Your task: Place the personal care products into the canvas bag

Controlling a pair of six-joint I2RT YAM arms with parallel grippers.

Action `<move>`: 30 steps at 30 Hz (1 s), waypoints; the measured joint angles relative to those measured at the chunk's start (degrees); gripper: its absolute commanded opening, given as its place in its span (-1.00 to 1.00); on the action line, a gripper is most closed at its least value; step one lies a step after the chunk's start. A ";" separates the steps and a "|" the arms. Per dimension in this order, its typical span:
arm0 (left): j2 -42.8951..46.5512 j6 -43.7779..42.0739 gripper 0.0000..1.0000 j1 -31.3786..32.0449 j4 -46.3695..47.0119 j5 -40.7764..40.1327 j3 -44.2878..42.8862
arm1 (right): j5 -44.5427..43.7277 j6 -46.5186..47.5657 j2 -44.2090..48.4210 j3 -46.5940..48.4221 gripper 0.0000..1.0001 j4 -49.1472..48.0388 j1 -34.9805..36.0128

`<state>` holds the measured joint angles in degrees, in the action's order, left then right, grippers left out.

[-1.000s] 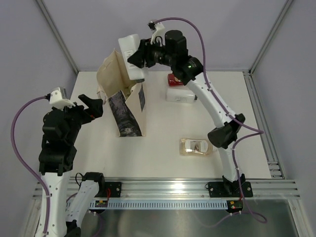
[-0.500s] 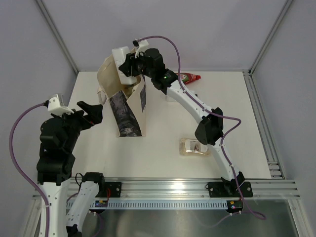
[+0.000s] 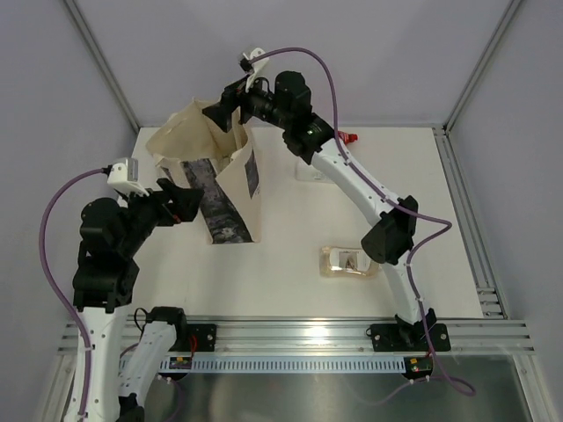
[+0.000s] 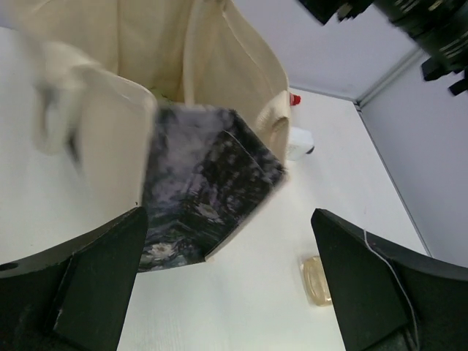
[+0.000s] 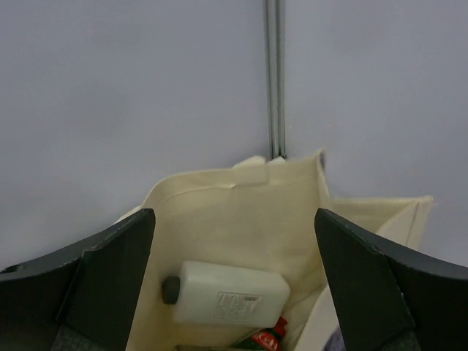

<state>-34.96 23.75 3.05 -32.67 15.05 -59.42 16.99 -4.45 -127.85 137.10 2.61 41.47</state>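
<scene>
The canvas bag (image 3: 195, 145) stands open at the back left of the table, its dark picture panel (image 4: 205, 183) facing my left arm. My right gripper (image 3: 230, 101) hangs open above the bag's mouth, holding nothing. Straight below it, inside the bag (image 5: 241, 212), lie a white bottle with a black cap (image 5: 227, 294) and part of a red bottle (image 5: 267, 338). My left gripper (image 3: 180, 204) is open and empty, close to the bag's left side. On the table lie a clear amber bottle (image 3: 349, 262) and a white bottle (image 3: 312, 171) half hidden by the right arm.
A red cap (image 3: 350, 137) peeks out behind the right arm near the back edge. The right arm arches over the table's middle. Grey walls close the table at the back and sides. An aluminium rail (image 3: 299, 334) runs along the near edge.
My right gripper has opened and the white bottle with the black cap has dropped into the bag. The left gripper moved closer to the bag, whose mouth now gapes wider.
</scene>
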 measured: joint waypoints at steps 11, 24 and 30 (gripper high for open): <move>-8.11 -0.28 0.98 4.59 1.73 8.76 -0.04 | 38.01 18.56 21.24 -16.09 0.99 14.71 -15.10; -16.39 -1.40 0.98 23.47 4.15 5.44 0.11 | 21.55 68.00 41.92 -72.30 0.99 59.87 -16.50; -17.57 -1.01 0.98 25.77 6.21 4.98 1.51 | 13.62 66.95 41.86 -77.96 0.99 56.48 -16.50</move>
<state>-52.53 22.74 28.82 -26.46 20.03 -57.91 30.61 62.50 -86.00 59.13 59.09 24.97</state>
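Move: The clear bottle lies about 25 cm back, 31 cm right and 38 cm below the right hand; the bag's middle is 8 cm back, 4 left and 24 below. From the left hand the white bottle is some 22 cm ahead, 32 right and 32 below, with the red bottle 8 cm beyond and 2 right of it; the bag stands 14 cm ahead, 3 right and 18 below. The clear bottle is what the empty right hand comes down to: it rises about 5 cm off the bag while drawing back, then sweeps right, back and down, over 30 cm lower, its open fingers turning from level to steeply down, stopping just above. Meanwhile the open left hand swings some 14 cm right in front of the bag towards the white bottle, sinking 6 cm and turning 30 degrees clockwise. ##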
